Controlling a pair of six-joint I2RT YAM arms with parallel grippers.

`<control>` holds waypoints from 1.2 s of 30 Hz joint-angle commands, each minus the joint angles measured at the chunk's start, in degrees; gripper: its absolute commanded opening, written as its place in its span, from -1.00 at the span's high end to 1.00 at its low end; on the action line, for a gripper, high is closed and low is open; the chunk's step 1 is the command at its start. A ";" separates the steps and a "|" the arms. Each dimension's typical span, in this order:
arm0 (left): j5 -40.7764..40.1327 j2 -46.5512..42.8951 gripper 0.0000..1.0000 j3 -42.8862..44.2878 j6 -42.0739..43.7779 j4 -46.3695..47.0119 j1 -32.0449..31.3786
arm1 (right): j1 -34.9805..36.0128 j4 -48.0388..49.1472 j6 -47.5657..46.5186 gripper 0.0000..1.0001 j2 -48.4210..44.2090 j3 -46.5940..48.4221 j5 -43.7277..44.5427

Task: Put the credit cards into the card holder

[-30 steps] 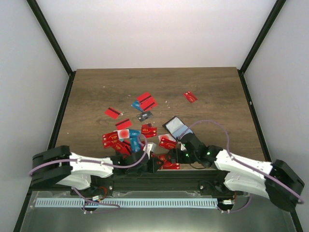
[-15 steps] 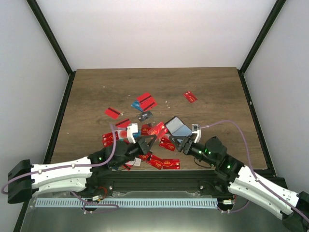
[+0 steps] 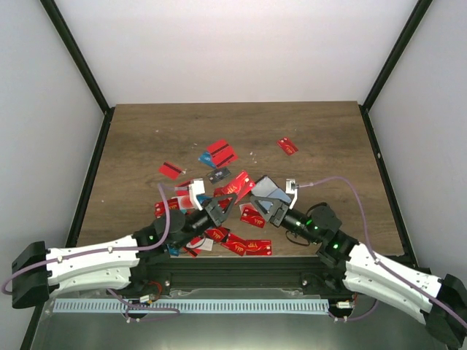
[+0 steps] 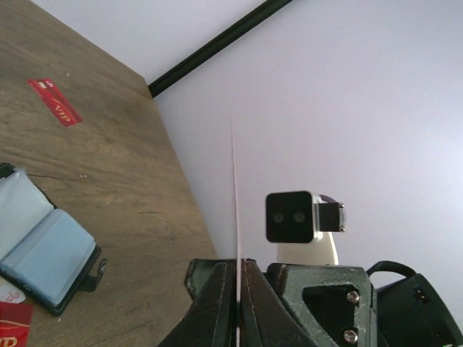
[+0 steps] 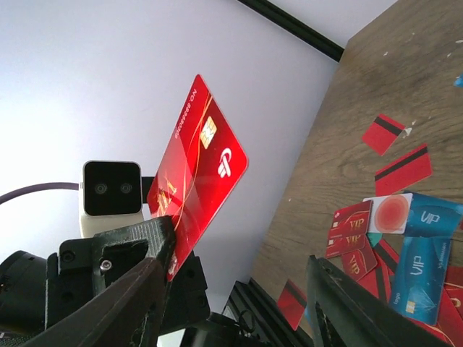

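Note:
My left gripper [image 3: 221, 206] is shut on a red credit card [image 3: 238, 185], held off the table and edge-on in the left wrist view [image 4: 234, 195]. The right wrist view shows that card's face [image 5: 197, 170]. The black card holder [image 3: 268, 190] lies open on the table, its greyish-blue pockets up [image 4: 43, 246]. My right gripper [image 3: 272, 210] hovers high above the table, facing the left one, its open [image 5: 239, 318] fingers closing on the red card. More credit cards, red and blue, lie in a pile [image 3: 219, 235] near the front edge.
Loose red cards lie farther back [image 3: 221, 153], at the back right [image 3: 287, 146] and at the left [image 3: 170, 169]. A thin dark card [image 3: 218, 175] sits among them. Black frame posts [image 3: 383, 73] and white walls bound the table.
Both arms rose from the front edge and swung inward. The left gripper lifted a red card high off the table, while the right gripper rose to face it.

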 commanded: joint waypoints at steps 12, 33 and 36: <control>4.20 0.49 0.85 3.17 1.62 3.49 0.28 | -1.65 13.23 0.76 0.31 9.18 6.96 -5.70; 4.46 -5.33 -0.25 12.42 18.92 -23.87 3.38 | -19.32 1.05 -11.00 0.99 9.35 11.98 -28.97; 6.87 -9.09 -0.45 13.14 25.95 -27.56 4.33 | -22.25 -3.50 -16.69 0.99 9.18 13.11 -33.59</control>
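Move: The red VIP card in the left fingers has its middle about 4 cm ahead of the right hand, 4 cm to its left and 3 cm higher. From the left hand, the open right gripper is level in reach, some 7 cm to the right and 2 cm lower. The open card holder lies about 13 cm ahead of the right hand, 7 cm right and 25 cm below. A loose red card lies roughly 4 cm ahead, 1 cm right, also 25 cm down. Rising about 5 cm and easing 2 cm left, the right hand brings its open fingers to the upright card and pinches it, while the left keeps hold and drifts slightly up and right. The left fingers then spread and release; the right draws the card forward and right, some 3 cm each way, as the left backs off up and leftward. ##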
